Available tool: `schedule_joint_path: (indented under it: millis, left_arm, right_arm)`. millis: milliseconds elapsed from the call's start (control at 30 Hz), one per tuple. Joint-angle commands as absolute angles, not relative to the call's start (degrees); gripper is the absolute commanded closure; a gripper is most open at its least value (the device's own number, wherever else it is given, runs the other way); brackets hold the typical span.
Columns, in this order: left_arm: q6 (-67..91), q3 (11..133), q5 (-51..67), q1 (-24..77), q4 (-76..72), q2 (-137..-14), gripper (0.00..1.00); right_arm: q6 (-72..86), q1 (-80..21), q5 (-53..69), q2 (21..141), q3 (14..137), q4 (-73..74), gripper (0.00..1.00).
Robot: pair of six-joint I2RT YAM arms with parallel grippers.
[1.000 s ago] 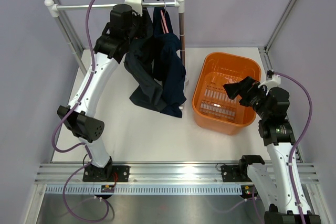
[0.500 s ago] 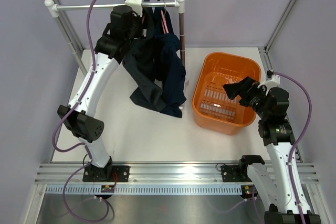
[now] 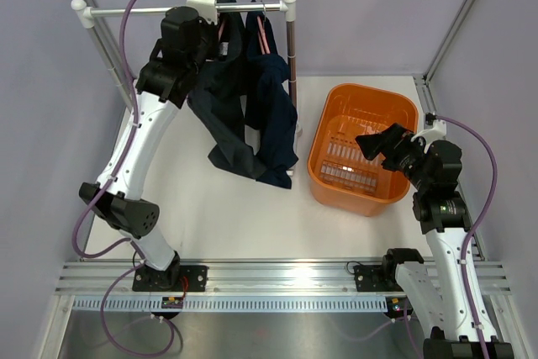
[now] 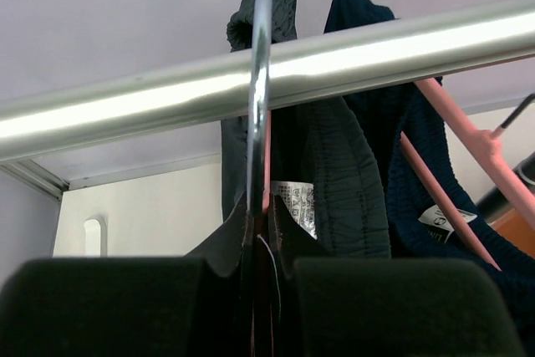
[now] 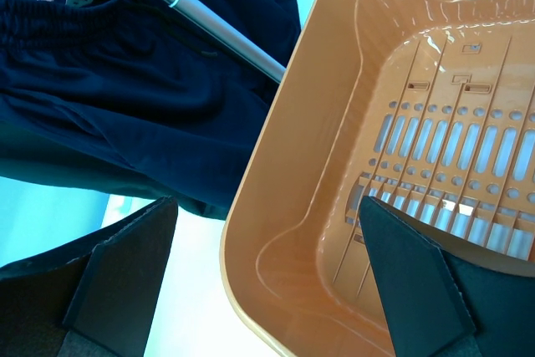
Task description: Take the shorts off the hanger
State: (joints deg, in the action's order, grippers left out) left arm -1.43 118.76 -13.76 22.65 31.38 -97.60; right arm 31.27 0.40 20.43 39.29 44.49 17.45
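Two dark navy shorts (image 3: 223,115) (image 3: 273,115) hang from hangers on the silver rail (image 3: 151,11). My left gripper (image 3: 220,29) sits just under the rail, shut on the neck of the left hanger (image 4: 260,81); its metal hook rises over the rail (image 4: 125,110). The waistband of the shorts (image 4: 334,173) is bunched behind it. A second, pink hanger (image 4: 456,123) carries the other shorts (image 4: 401,148). My right gripper (image 3: 376,142) hovers open over the orange basket (image 3: 363,98), nothing between its fingers (image 5: 267,202).
The rack's dark upright post (image 3: 292,65) stands between the shorts and the basket. The basket rim (image 5: 276,165) lies just below my right fingers, with shorts (image 5: 125,98) to its left. Frame posts stand at the table's back corners.
My left gripper has shut on the hanger's neck and shifted up and to the left along the rail, dragging the left shorts with it. The right arm has barely moved.
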Motion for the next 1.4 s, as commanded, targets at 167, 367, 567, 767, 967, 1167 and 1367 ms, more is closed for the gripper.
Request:
schedule_joint_path:
  millis: [167, 367, 567, 767, 967, 1167, 1367]
  left_arm:
    - [3.77, 116.56, -13.71, 22.59, 32.43, -89.92, 1.00]
    - [6.76, 106.19, -12.05, 22.68, 32.61, -83.07, 1.00]
    - [7.47, 99.68, -10.90, 25.13, 38.14, -77.00, 1.00]
    - [8.26, 88.87, -13.27, 29.61, 41.66, -65.85, 1.00]
    - [10.81, 79.30, -11.61, 32.60, 44.73, -55.13, 1.00]
    - [11.51, 73.66, -9.85, 37.17, 48.34, -49.67, 1.00]
    - [12.83, 68.56, -6.60, 38.76, 49.92, -45.27, 1.00]
  right_arm:
    - [31.02, 0.62, 22.41, 39.02, 44.82, 14.24, 0.01]
    - [31.99, 0.62, 24.78, 38.94, 45.53, 13.98, 0.01]
    - [31.29, 0.53, 30.13, 40.07, 46.67, 14.06, 0.00]
    - [29.10, -3.76, 35.08, 42.89, 52.80, 18.44, 0.01]
    - [29.44, -20.35, 26.02, 47.89, 60.98, 21.27, 0.01]
    - [30.05, -34.88, 17.67, 55.71, 66.61, 20.84, 0.01]
    - [29.62, -49.55, 6.43, 66.17, 73.54, 21.70, 0.06]
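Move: The left hand already grips the pink hanger; the grey shorts' middle hangs about 2 cm ahead, 2 cm right and 12 cm below it, and is bound for the open space some 27 cm back, 2 cm left and 14 cm lower. The rail runs about 4 cm ahead and 6 cm above; the navy shorts hang 12 cm right, 2 cm ahead, 12 cm lower. From the open right hand, the grey shorts are about 36 cm left, 21 cm ahead. Back towards the robot the left hand draws the hanger, rising a centimetre first, then going roughly 27 cm back from the rail and sinking as it tips down and turns somewhat clockwise, keeping its pinch. The right hand starts off slowly, then sweeps about 21 cm left towards the grey shorts, arcing up and slightly back, turning counter-clockwise, fingers open and touching nothing yet. ##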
